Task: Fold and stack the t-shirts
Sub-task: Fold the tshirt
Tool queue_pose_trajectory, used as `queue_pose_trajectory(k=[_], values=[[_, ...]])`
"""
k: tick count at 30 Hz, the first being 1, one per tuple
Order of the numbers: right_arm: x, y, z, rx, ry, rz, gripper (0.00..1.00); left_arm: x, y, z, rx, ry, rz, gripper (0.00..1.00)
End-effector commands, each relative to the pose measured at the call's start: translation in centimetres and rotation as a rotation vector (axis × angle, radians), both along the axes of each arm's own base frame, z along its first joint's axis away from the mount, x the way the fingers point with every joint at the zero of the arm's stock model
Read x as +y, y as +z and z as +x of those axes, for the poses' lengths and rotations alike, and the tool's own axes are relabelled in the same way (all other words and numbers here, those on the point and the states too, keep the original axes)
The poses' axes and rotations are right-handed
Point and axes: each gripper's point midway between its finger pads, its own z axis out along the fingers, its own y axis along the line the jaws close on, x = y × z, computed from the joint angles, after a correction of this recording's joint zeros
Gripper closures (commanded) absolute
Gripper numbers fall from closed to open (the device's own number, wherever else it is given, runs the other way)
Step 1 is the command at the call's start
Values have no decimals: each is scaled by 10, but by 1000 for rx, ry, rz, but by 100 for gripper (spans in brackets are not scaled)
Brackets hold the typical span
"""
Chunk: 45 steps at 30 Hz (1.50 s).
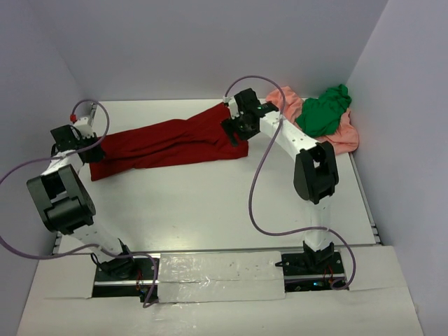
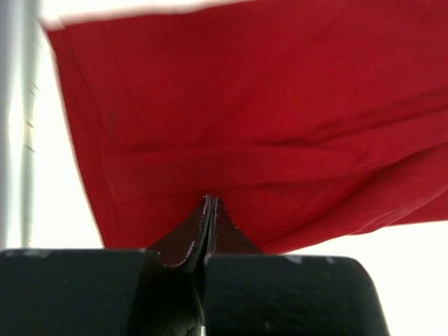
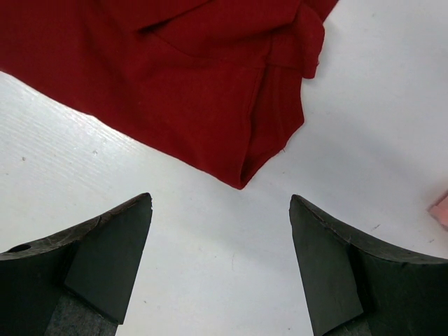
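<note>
The dark red t-shirt [image 1: 168, 143] lies stretched out in a long band across the back of the table. My left gripper [image 1: 89, 149] is shut on its left end; in the left wrist view the closed fingertips [image 2: 210, 203] pinch the edge of the red cloth [image 2: 280, 105]. My right gripper [image 1: 234, 133] is open and empty at the shirt's right end, its jaws wide apart [image 3: 220, 203] over bare table just short of a folded corner of the red cloth [image 3: 175, 77]. The green t-shirt [image 1: 323, 112] lies crumpled on the salmon-pink t-shirt [image 1: 343, 136] in the back right corner.
White walls close in the table on the left, back and right. A purple cable [image 1: 255, 189] loops from the right arm over the table's middle. A sliver of pink cloth [image 3: 441, 208] shows at the right edge of the right wrist view.
</note>
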Motion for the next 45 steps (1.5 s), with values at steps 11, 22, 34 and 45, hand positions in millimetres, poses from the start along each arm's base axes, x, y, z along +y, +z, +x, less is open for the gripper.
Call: queue_pose_trajectory(k=[11, 22, 34, 45], values=[[-11, 57, 14, -121, -32, 73, 14, 9, -50, 7, 166, 28, -30, 100], [-12, 74, 12, -140, -45, 84, 14, 39, -73, 42, 98, 94, 63, 100], [-9, 62, 11, -104, -45, 83, 14, 55, -19, 93, -121, 157, 144, 100], [-9, 64, 10, -111, -38, 88, 14, 55, -24, 115, -168, 172, 169, 100]])
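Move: The part of the folded t-shirt that my closed left fingers go for, the left end of its near flap, lies about 7 cm below them and some 3 cm back. The shirt's near-left corner is roughly 8 cm back and 5 cm left, its far-left corner about 6 cm ahead and 6 cm left. From my open right hand that left end of the flap lies some 37 cm left, 10 cm back and 10 cm down. I drop my left hand about 7 cm onto the left end of the shirt with the fingers kept shut, tipping them some 10 degrees further down. Then I sweep forward roughly 10 cm and a few centimetres left, pushing the flap's cloth towards the far edge, and ease up as the fingers level out again. My right hand lifts about 2.5 cm, stays open and hovers. ##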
